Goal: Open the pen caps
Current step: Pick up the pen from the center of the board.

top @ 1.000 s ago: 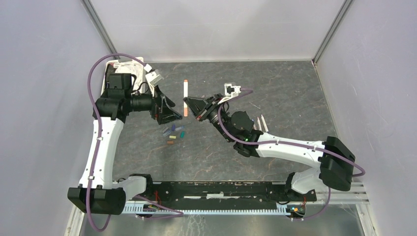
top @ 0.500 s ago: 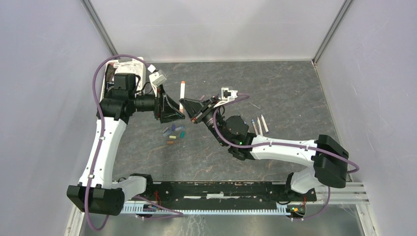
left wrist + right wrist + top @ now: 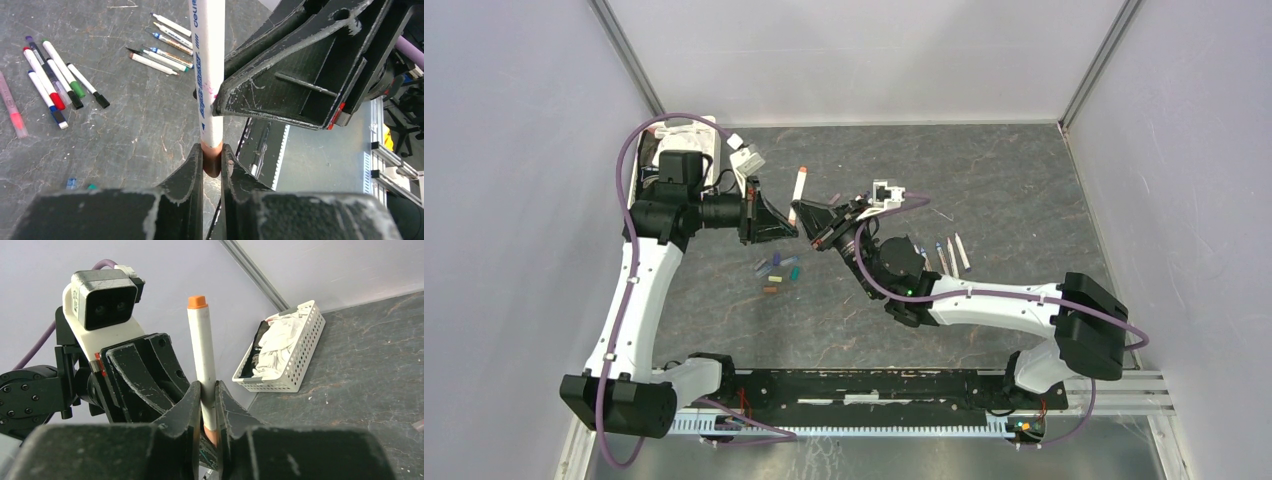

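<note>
A white-barrelled pen (image 3: 797,190) hangs in the air between both arms. My right gripper (image 3: 208,390) is shut on its barrel (image 3: 202,350), with the orange end plug (image 3: 197,301) pointing up. My left gripper (image 3: 212,155) is shut on the pen's orange-brown pen cap (image 3: 212,162) at the barrel's (image 3: 209,75) lower end. From above, the left gripper (image 3: 792,231) and right gripper (image 3: 810,217) meet tip to tip. Several loose pen caps (image 3: 776,272) lie on the table below them.
A white perforated basket (image 3: 282,352) with cloth stands at the back left corner (image 3: 686,140). Capped pens (image 3: 50,85) and uncapped pens (image 3: 165,45) lie on the dark table right of the arms (image 3: 949,252). A pink pen (image 3: 12,107) lies apart.
My left gripper has moved right to the pen's end and shut on its cap. The right gripper has carried the pen a little left and tilted it.
</note>
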{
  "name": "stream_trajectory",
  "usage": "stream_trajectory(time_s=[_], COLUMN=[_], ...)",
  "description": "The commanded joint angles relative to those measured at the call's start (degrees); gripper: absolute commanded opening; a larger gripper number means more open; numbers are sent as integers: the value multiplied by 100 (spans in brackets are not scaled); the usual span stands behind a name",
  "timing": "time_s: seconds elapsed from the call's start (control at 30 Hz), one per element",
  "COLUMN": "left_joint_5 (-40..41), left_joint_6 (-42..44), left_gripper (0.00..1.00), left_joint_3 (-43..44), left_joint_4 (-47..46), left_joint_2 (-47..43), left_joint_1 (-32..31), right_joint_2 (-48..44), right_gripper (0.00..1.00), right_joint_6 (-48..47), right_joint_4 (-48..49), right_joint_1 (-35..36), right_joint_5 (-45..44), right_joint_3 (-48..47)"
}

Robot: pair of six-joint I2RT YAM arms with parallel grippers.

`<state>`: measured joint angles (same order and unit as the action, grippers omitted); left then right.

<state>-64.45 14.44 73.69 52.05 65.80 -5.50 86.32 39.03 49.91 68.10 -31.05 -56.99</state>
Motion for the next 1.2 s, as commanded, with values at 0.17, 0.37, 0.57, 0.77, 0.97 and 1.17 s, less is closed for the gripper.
stream_trajectory(time_s=[0.17, 0.37, 0.57, 0.77, 0.97, 1.17], left_joint_5=[1676, 3418, 3947, 4221, 4574, 4813], left_joint_6=[2406, 4396, 5395, 5640, 5869, 6030], left_gripper=[2, 2, 2, 2, 2, 2], left_joint_3=[101, -535, -899, -838, -929, -1003], left_joint_4=[955, 1545, 1776, 1847, 1836, 1767], left_joint_2=[102, -195, -681, -838, -897, -926], left_joint_1=[-67, -410, -922, -1319, -1542, -1763], right_joint_2=[-749, -956, -271, 385, 782, 1151], right_gripper=[46, 68, 69, 69, 69, 67], right_joint_6=[16, -270, -674, -207, 27, 130], right_joint_4=[-1041, -3201, -4494, -4211, -3920, -3822], right_joint_1=[-502, -1628, -1954, -1920, -1751, -1587], right_joint_5=[991, 3391, 5348, 6858, 7538, 7741], right_joint_3=[216, -513, -1286, -1279, -1291, -1326])
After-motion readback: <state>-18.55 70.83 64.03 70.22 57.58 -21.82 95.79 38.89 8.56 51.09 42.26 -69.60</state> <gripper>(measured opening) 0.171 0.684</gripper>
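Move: Both closed hands hold the same pen, leaning forward and up with its brown end low in the left fingers and its orange end free. The pen's middle is about 4 cm ahead of and 4 cm above the left hand, and roughly 2 cm ahead of and 2 cm above the right. On the table, some 29 cm below the left hand, lie a teal cap about 12 cm ahead and 3 cm left, and a brown cap 5 cm ahead and 9 cm left. The right hand opens and lets go of the pen's barrel, sinking slightly and swinging about 5 cm forward and 5 cm right, then comes back around, down and left while turning counter-clockwise nearly 60 degrees, until its still open fingers point left and stand about the orange end. Meanwhile the left hand keeps its pinch on the brown end and carries the pen some 12 cm down and 8 cm left, tipping its fingers from rightward to steeply down so that the orange end swings round towards the right hand. ##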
